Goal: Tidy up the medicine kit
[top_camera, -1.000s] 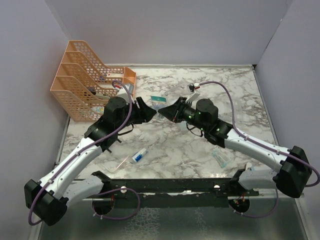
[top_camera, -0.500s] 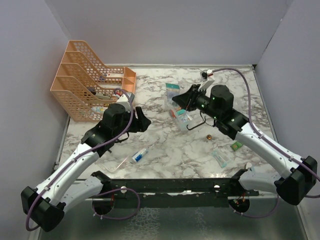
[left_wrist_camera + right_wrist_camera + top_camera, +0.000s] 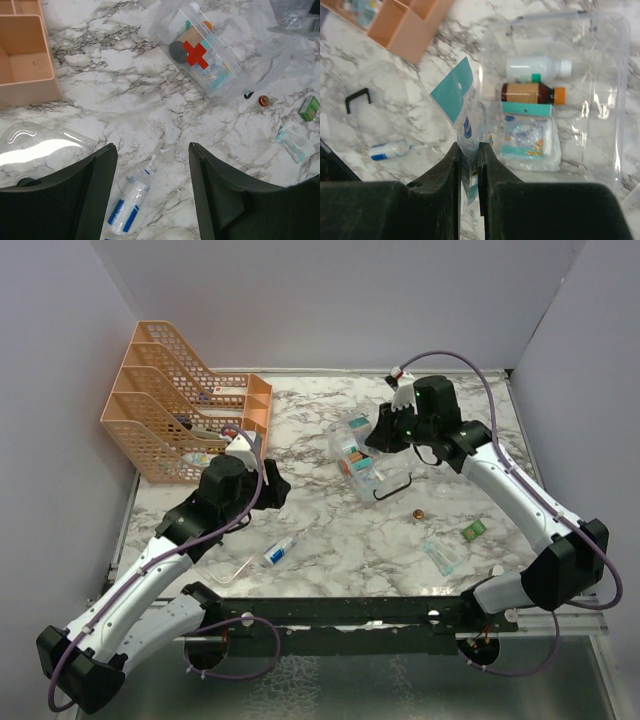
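Note:
The medicine kit [image 3: 362, 466] is a clear box lying open on the marble, with a black handle [image 3: 396, 486] at its near side. Inside lie a white bottle [image 3: 538, 67], a brown bottle [image 3: 530, 92] and a teal-topped packet [image 3: 527, 134]. My right gripper [image 3: 377, 436] hangs over the kit's far edge, shut on a clear packet with a teal header [image 3: 461, 109] that sticks up between the fingers [image 3: 469, 146]. My left gripper [image 3: 275, 486] is to the left of the kit, open and empty [image 3: 152, 150]. The kit's red cross [image 3: 195, 53] shows in the left wrist view.
An orange mesh file rack [image 3: 175, 410] stands at the back left. A small blue-labelled tube [image 3: 279, 551] lies under the left gripper, beside a clear plastic lid [image 3: 40, 148]. Right of the kit lie a small brown item [image 3: 419, 513], a green packet [image 3: 473, 531] and a clear packet [image 3: 441, 555].
The two grippers, close together mid-table a second ago, have parted. The right one carried the packet back and right over the kit. The left one drew back left and opened wider.

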{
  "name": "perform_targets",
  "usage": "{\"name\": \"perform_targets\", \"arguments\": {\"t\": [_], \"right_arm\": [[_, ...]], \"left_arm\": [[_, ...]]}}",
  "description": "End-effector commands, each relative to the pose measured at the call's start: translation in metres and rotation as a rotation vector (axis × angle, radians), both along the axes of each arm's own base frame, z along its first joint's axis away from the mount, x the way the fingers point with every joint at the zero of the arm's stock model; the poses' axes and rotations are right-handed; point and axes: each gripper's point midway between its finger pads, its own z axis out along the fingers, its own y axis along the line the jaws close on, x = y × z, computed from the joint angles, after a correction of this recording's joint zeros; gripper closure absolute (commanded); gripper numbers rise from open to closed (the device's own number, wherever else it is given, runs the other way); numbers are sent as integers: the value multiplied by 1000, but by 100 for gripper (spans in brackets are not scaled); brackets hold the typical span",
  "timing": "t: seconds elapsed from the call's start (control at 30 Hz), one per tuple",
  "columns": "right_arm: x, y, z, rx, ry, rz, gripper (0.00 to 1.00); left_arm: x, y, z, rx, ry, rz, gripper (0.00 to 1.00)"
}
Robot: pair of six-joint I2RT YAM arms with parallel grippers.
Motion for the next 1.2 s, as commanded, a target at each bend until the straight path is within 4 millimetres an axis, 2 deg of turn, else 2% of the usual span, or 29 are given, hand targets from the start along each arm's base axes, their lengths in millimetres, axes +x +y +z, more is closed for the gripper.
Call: {"name": "perform_targets", "arguments": {"t": [0.0, 0.2, 0.43, 0.63, 0.87, 1.03, 1.17], "right_arm": [[-6, -25, -42, -90, 128, 18, 97], [-2, -23, -71, -94, 236, 33, 97], [-1, -12, -109, -99, 358, 71, 99], [1, -4, -119, -86, 396, 110, 99], [-7, 6, -131, -51, 436, 187, 97], [-6, 5, -145, -70, 471, 181, 95], [-5, 3, -151, -91, 478, 173, 89]], "left_arm": [[2, 2, -2, -13, -19, 19, 38], [3, 3, -17, -27, 19, 52, 38], [7, 6, -16, -13, 15, 73, 38], [6, 8, -18, -13, 17, 81, 38], [7, 8, -21, -8, 26, 87, 38], [6, 7, -24, -5, 35, 84, 38], [7, 8, -23, -5, 31, 87, 38]]}}
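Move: My right hand holds a teal-topped bag above the clear box. Its open near-left corner lies about 17 cm below me and 1 cm back, laterally level. From my right hand, the packed bag is some 5 cm ahead, laterally level, and the brown bottle about 10 cm ahead and 3 cm left, both about 18 cm down. From my left hand, that corner is roughly 8 cm ahead, 20 cm right and 13 cm below. Keeping the teal-topped bag pinched, I lower my right hand about 15 cm into the near-left end of the box, beside the packed bag; I swing some 3 cm left on the way down, then ease back right. My wrist tips the fingers nearly 30 degrees steeper and they stay shut. My empty left hand sinks 2 to 3 cm, still open. ##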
